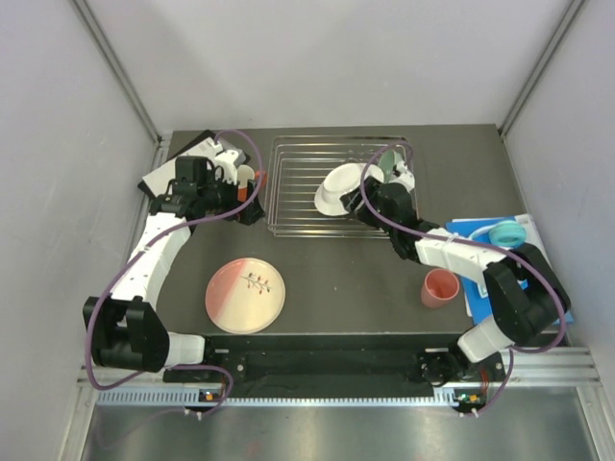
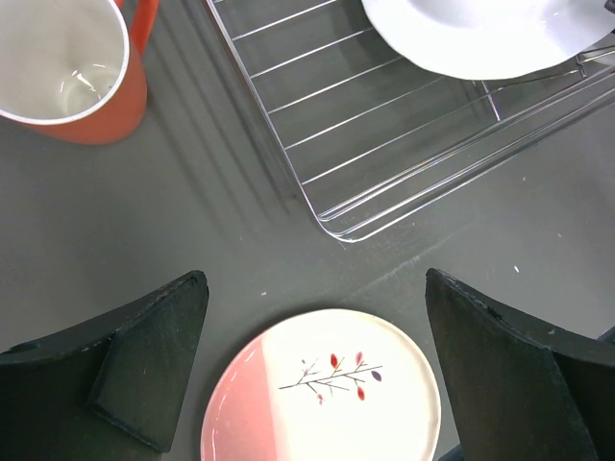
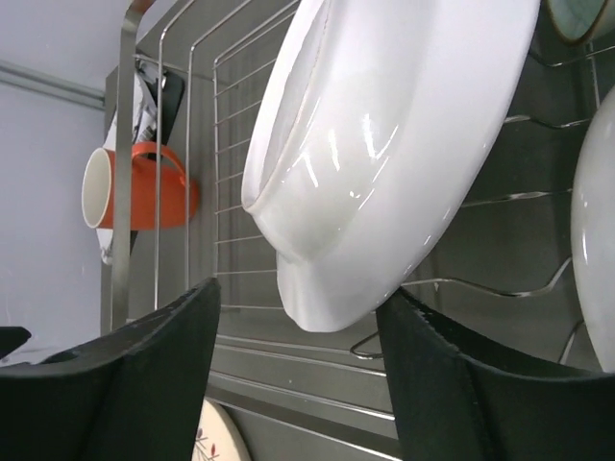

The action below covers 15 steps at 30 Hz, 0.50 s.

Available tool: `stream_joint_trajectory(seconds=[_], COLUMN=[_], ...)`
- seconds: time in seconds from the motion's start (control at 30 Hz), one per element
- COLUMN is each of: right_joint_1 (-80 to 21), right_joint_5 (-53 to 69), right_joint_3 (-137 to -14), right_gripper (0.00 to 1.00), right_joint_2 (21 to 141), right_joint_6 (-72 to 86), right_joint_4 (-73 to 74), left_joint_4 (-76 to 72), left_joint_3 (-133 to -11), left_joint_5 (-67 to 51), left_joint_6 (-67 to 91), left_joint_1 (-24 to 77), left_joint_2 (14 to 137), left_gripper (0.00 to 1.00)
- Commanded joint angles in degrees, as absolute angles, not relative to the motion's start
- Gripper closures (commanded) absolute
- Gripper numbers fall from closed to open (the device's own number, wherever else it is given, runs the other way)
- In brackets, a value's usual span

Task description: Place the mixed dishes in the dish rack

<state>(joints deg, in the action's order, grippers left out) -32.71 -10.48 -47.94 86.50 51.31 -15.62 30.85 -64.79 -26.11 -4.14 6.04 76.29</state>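
The white plate (image 1: 338, 188) leans tilted inside the dish rack (image 1: 288, 192), with the mint green bowl (image 1: 389, 161) behind it. My right gripper (image 1: 370, 202) is at the plate's lower rim. In the right wrist view the white plate (image 3: 384, 144) hangs between the jaws of that gripper (image 3: 298, 288); the left finger stands apart from it, the right finger is close against it. My left gripper (image 2: 315, 283) hovers open and empty over the table between the orange mug (image 2: 67, 67) and the pink-and-cream plate (image 2: 327, 394). The salmon-pink cup (image 1: 441, 287) stands at the right.
A blue tray with a turquoise ring (image 1: 504, 232) lies at the right edge. A black-and-white booklet (image 1: 163, 178) lies at the back left beside the left arm. The orange mug (image 1: 246, 178) stands just left of the rack's edge.
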Motion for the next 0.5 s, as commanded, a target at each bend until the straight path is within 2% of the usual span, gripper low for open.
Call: stream_joint_trajectory(seconds=[0.0,0.07,0.2,0.27,0.37,0.47], right_joint_1=[-32.26,-32.26,-32.26,-32.17,-32.17,-31.9], right_joint_5=[-10.46,-10.11,-10.28,-10.37,-10.63,-10.46], right_joint_3=[-48.25,-48.08,-47.2,-47.2,-48.16,-50.18], right_gripper=[0.4,0.46,0.66,0.69,0.8,0.81], right_joint_2=[87.8,87.89,88.07,88.24,88.94,90.26], right_joint_6=[55.54,56.51,57.22,57.3,57.66,57.74], right_joint_4=[-23.11,-24.52,-27.94,-29.09,-30.67,-30.67], left_joint_4=[29.36,29.44,29.62,29.79,29.97,30.06], left_joint_3=[-64.78,-64.69,-64.51,-64.25,-63.81,-63.72], left_joint_5=[-27.07,-26.98,-26.98,-27.07,-27.16,-26.9], left_joint_6=[-3.69,-3.87,-3.96,-3.96,-3.96,-4.04], left_joint_1=[6.24,6.24,6.24,6.24,6.24,6.24], left_joint_2=[74.53,74.36,74.09,73.74,73.48,73.04], left_gripper=[0.01,0.01,0.01,0.01,0.01,0.01])
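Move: The white plate leans in the rack, its near rim already between my right fingertips. Its middle lies about 4 cm ahead of my right hand and 1 cm to the left, at about the same height. The green bowl stands some 8 cm ahead and 8 cm to the right. The white bowl is about 9 cm to the right and 2 cm back. From my left hand the plate is about 6 cm ahead, 21 cm to the right and 5 cm lower. I close my right fingers from well open to nearly shut on the near rim of the white plate, pinching it. As they close, my right hand eases only about 1 cm forward and 1 cm left, rises about 1 cm in the later half, and rolls some 10 degrees so that its left side lifts. ##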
